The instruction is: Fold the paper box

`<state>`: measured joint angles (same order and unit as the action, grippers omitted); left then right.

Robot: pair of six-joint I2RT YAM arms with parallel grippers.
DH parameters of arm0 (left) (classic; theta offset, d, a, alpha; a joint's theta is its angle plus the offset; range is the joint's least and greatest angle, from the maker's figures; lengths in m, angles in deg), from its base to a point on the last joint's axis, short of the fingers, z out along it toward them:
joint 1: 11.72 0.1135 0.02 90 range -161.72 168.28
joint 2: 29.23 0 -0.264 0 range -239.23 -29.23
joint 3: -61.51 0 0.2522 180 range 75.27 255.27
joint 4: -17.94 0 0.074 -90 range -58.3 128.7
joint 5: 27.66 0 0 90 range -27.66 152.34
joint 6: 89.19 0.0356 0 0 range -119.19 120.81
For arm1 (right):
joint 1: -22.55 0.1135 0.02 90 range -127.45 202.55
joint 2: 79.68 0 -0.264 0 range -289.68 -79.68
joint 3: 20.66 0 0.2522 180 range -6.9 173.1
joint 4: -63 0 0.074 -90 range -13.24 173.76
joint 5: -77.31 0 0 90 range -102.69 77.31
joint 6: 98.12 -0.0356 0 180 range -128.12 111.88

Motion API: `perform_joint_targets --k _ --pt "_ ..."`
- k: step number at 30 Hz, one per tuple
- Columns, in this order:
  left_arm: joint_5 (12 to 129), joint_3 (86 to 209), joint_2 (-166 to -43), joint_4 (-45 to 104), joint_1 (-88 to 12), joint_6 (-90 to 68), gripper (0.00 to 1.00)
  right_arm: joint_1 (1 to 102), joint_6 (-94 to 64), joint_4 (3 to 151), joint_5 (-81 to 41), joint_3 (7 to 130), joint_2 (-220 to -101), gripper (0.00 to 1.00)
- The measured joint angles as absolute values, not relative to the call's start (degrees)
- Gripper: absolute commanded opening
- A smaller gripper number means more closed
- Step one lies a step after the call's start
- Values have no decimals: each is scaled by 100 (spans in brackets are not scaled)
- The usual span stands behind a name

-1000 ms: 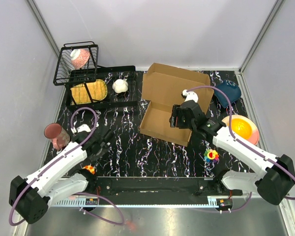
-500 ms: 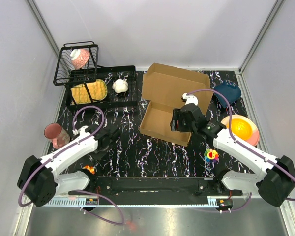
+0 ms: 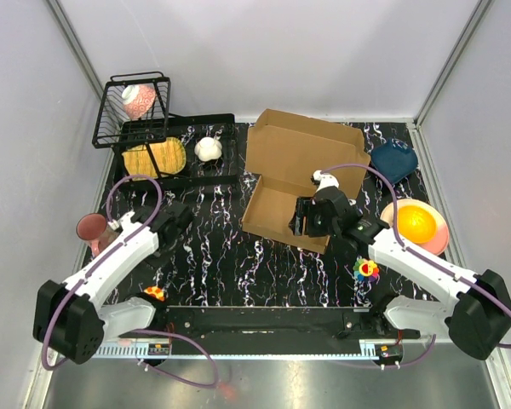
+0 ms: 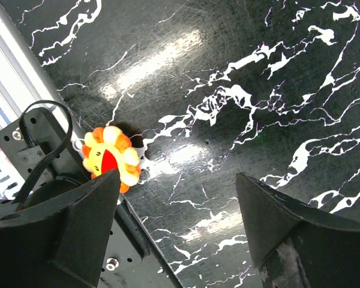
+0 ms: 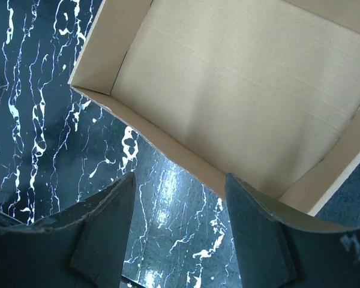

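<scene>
The paper box [image 3: 272, 200] is brown cardboard and lies right of the table's middle as an open tray. Its lid [image 3: 302, 152] stands up behind it. In the right wrist view the tray's pale floor [image 5: 246, 90] and front wall fill the top of the picture. My right gripper [image 3: 300, 220] hangs open over the tray's near wall, and nothing lies between its fingertips [image 5: 180, 198]. My left gripper [image 3: 174, 218] is far from the box, at the left over bare marble. It is open and empty [image 4: 177, 204].
A black wire basket [image 3: 132, 106] and a black rack [image 3: 175, 153] with a yellow item and a white item stand at the back left. A pink cup [image 3: 94, 232] is beside the left arm. A blue bowl [image 3: 394, 160], an orange-centred plate [image 3: 417, 223], a colourful flower toy [image 3: 366, 270] and an orange flower toy [image 4: 111, 157] are also here.
My left gripper has swung away from the near edge, toward the back left. My right gripper has come down a little over the tray's near wall.
</scene>
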<state>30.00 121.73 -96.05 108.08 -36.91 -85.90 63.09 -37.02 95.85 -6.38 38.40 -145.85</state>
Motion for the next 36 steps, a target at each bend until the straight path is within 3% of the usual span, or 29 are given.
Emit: perform_joint_targets --k 8,18,26,36 --pt "3186 12147 -9339 10837 -3742 -8079 79 6309 -3628 10003 -485 4096 -14570 69" --pt "3258 12166 -9201 9529 -4924 -7493 80 5979 -4303 12049 1237 4979 -13737 67" --pt "3295 12219 -9312 8568 -5416 -7218 81 4892 -6094 12969 1145 3934 -12898 67" --pt "3501 11688 -8659 7956 -5718 -7251 82 4761 -8251 13577 673 2675 -13040 69"
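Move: The open box tray, its lid tipped back, has its middle about 4 cm ahead of the right hand, 4 cm to its left and 11 cm below. The rainbow flower lies some 12 cm back and 18 cm right of that hand; the orange bowl is level with it, 32 cm right. From the left hand the tray is roughly 14 cm ahead and 40 cm right, the orange flower 9 cm back and 1 cm right, the mug 8 cm ahead and 15 cm left. Open right hand sweeps 17 cm right, then back and down, away from box; left goes 12 cm towards it. ##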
